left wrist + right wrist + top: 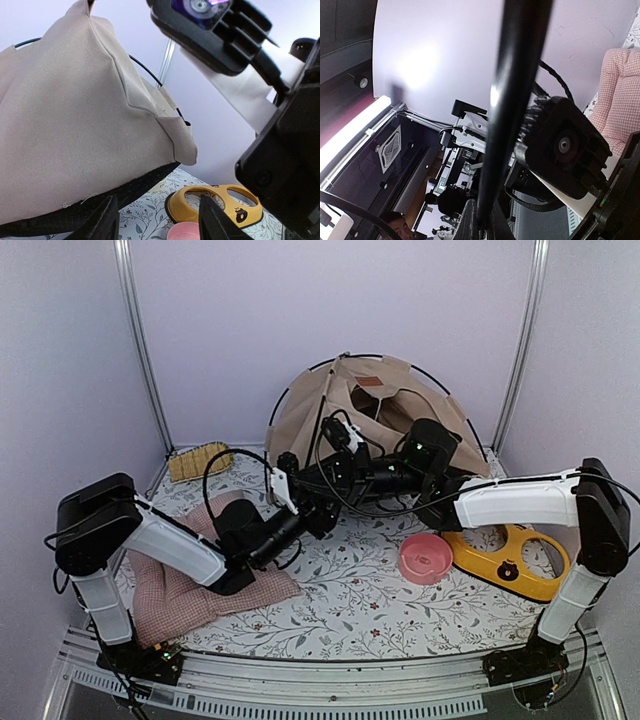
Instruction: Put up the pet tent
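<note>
The pet tent [370, 390] stands half-raised at the back of the table, beige fabric with thin black poles arcing round it. In the left wrist view its beige wall [75, 125] and black bottom panel fill the left side. My right gripper [487, 220] is shut on a thin black pole [515, 100] that runs up the frame; from above it sits in front of the tent [335, 472]. Just below it, my left gripper [322, 518] is open, and nothing lies between its fingers [107, 220].
A yellow feeder stand [505, 560] and a pink bowl [425, 558] lie at the right; both also show past the left fingers, stand [215, 200] and bowl [185, 232]. A pink checked cushion [190, 590] lies under the left arm. A woven mat [198, 460] sits back left.
</note>
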Robot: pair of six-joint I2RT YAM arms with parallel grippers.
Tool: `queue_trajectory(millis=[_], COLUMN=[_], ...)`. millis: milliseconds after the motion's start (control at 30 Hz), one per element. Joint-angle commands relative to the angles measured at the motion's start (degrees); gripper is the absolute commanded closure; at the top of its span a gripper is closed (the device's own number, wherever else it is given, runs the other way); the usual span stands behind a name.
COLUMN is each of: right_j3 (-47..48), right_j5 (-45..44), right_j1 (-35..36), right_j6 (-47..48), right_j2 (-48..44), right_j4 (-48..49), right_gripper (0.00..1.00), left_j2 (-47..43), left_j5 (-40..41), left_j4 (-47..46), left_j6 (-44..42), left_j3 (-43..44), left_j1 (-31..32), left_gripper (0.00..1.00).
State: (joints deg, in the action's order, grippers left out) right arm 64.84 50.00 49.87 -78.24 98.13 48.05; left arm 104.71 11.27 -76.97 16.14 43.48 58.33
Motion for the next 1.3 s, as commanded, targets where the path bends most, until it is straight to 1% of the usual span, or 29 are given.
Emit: queue_trajectory(millis=[0, 233, 533, 700, 767, 800, 900, 967, 1033, 1200, 1267], right_j3=[2.54, 2.84, 2.77, 2.49, 2.40, 2.33, 2.12, 1.99, 1.73, 0.76, 0.84], right_j5=[-1.87, -3.08, -4.01, -4.10, -4.21, -4.27, -4.61, -4.92, -5.32, -6.60, -6.67], right_j1=[-0.75, -0.81, -0.77, -0.82, -0.75, -0.82, -0.75, -0.85, -1.01, -1.92, -2.18], right_j6=[-2.49, -3.28, -3.42, -3.41, -3.50, -3.46, -3.25, -3.02, -2.65, -1.55, -1.36], right_j2=[0.68, 0.57, 0.36, 0.12, -0.02, -0.10, -0.58, -0.88, -1.51, -3.25, -3.47], right_j4=[3.19, 2.95, 2.89, 2.68, 2.64, 2.64, 2.12, 1.89, 1.20, -0.03, -0.10], right_gripper=[1.00, 1.00, 1.00, 1.00, 1.00, 1.00, 1.00, 1.00, 1.00, 1.00, 1.00], left_j2=[1.73, 3.55, 5.28, 6.74, 7.20, 7.41, 7.24, 6.88, 6.27, 5.23, 4.84], left_j5=[0.45, 1.68, 7.68, 10.35, 12.23, 13.03, 14.68, 14.90, 14.63, 13.16, 12.63], left_j4=[-4.94, -4.82, 2.36, 4.85, 5.60, 5.56, 4.94, 3.88, 2.13, -3.24, -3.95], left_j6=[-0.19, -0.58, -1.86, -1.76, -1.56, -1.55, -1.74, -2.05, -2.35, -2.78, -2.70], left_j3=[0.15, 2.77, 9.20, 11.87, 12.62, 12.79, 12.60, 11.69, 10.00, 4.62, 3.28], left_j1=[-0.55, -0.41, -0.46, -0.47, -0.48, -0.53, -0.64, -0.63, -0.63, -0.42, -0.44], left_gripper=[0.45, 0.42, 0.42, 0.45, 0.49, 0.53, 0.72, 0.89, 0.99, 1.00, 1.00])
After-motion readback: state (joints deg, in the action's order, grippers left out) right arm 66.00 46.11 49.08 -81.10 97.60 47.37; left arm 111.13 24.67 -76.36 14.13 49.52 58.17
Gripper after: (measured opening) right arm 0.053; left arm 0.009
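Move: The tent's near edge, the left hand's goal, lies about 5 cm ahead, 1 cm to its right and 1 cm above. Seen from the right hand, that edge is roughly 10 cm ahead, 6 cm to the right and 8 cm lower. On the table some 23 cm below the left hand, the pink bowl stands about 21 cm to its right and 3 cm farther out; the checked cushion is about 29 cm to its left, level with it. Right still pinching the pole, the left reaches 5 cm forward, shuts at the tent's near edge, then lowers. ##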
